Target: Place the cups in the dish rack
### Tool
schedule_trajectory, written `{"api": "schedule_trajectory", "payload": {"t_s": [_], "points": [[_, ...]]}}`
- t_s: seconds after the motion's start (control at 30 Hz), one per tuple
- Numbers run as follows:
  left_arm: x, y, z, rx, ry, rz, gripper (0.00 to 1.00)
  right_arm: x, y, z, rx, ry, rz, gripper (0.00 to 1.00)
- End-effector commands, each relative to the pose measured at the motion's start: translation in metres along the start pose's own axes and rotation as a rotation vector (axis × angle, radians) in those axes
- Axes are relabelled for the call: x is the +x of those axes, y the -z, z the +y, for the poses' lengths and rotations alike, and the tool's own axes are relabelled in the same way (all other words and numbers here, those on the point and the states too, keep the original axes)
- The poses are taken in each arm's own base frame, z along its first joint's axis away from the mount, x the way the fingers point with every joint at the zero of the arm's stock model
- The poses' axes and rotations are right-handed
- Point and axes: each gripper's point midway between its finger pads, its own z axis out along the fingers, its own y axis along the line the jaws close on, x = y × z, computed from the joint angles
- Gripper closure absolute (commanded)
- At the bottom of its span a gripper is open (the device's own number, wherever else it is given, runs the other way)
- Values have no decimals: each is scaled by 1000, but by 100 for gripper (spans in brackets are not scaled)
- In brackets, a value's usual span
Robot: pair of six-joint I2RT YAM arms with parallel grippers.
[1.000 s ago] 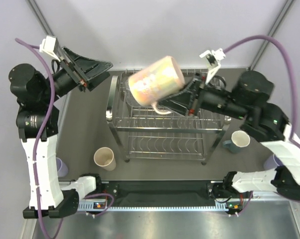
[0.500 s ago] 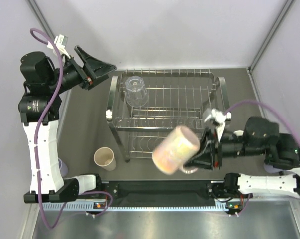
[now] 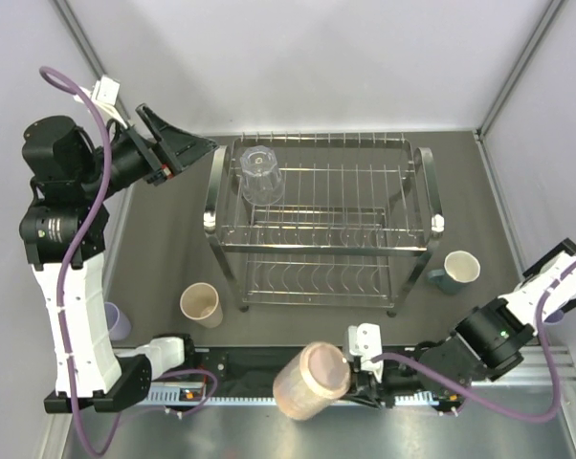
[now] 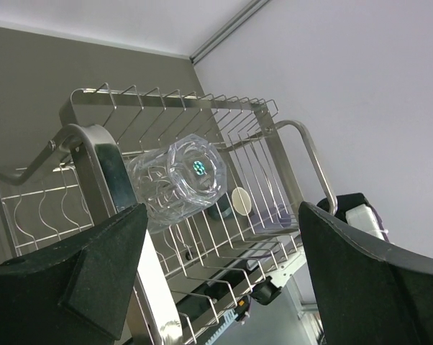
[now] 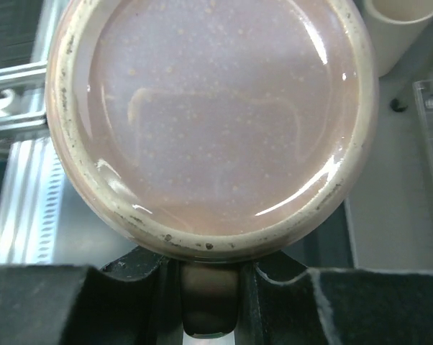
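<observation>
The dish rack [image 3: 319,251] stands mid-table, a clear glass [image 3: 260,174] standing upside down on its top tier at the left. My left gripper [image 3: 190,151] hovers open beside the rack's far left corner; in the left wrist view its jaws [image 4: 224,273] stand wide and empty, facing the glass [image 4: 177,180] and rack frame [image 4: 94,154]. My right gripper [image 3: 353,384] hovers well above the table at the near edge, shut on the handle of the pink mug [image 3: 311,382]. The mug's base [image 5: 209,122] fills the right wrist view, its handle pinched in that gripper [image 5: 209,305]. The beige tumbler [image 3: 201,305] and teal mug [image 3: 455,270] stand on the table.
A lavender tumbler [image 3: 117,320] stands at the table's left edge behind the left arm. The beige tumbler [image 5: 403,29] shows at the top right of the right wrist view. The arm bases and a black rail [image 3: 240,368] run along the near edge.
My right arm has swung the pink mug from above the rack's top tier down to the near edge. The left gripper shifted slightly and stays open.
</observation>
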Motion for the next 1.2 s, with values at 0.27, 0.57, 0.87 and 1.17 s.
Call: {"api": "schedule_trajectory", "payload": {"t_s": [0.27, 0.57, 0.87, 1.17], "points": [[4, 29, -14, -13, -114, -99, 9, -9, -34, -110, 655, -56, -408, 100], [28, 37, -11, -52, -186, -53, 10, 11, -67, -177, 878, -124, -379, 100], [44, 47, -13, -52, -236, -49, 9, 34, -87, -227, 1028, -146, -258, 100], [58, 49, -1, -76, -251, -34, 11, 57, -77, -259, 1082, -228, -146, 100]]}}
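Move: The pink mug, already held by its handle in the right fingers, is bound for the front of the rack's lower shelf, about 31 cm ahead, 5 to the left and some 21 below that hand. The upper shelf's front bar is roughly 24 ahead, 2 left and 4 below; the beige cup sits about 22 ahead, 28 left and 25 down. From the left hand that shelf spot is roughly 17 cm right, 2 back and 42 below. The pink mug, still pinched by its handle, is carried by the right hand about 23 cm forward and 16 cm down, drifting slightly left, from in front of the rack to the lower shelf's front opening, below the upper bar. The wrist swings some 60 degrees clockwise, bringing the fingers round to point forward-left; the open, empty left hand backs off about 7 cm and sinks slightly. ##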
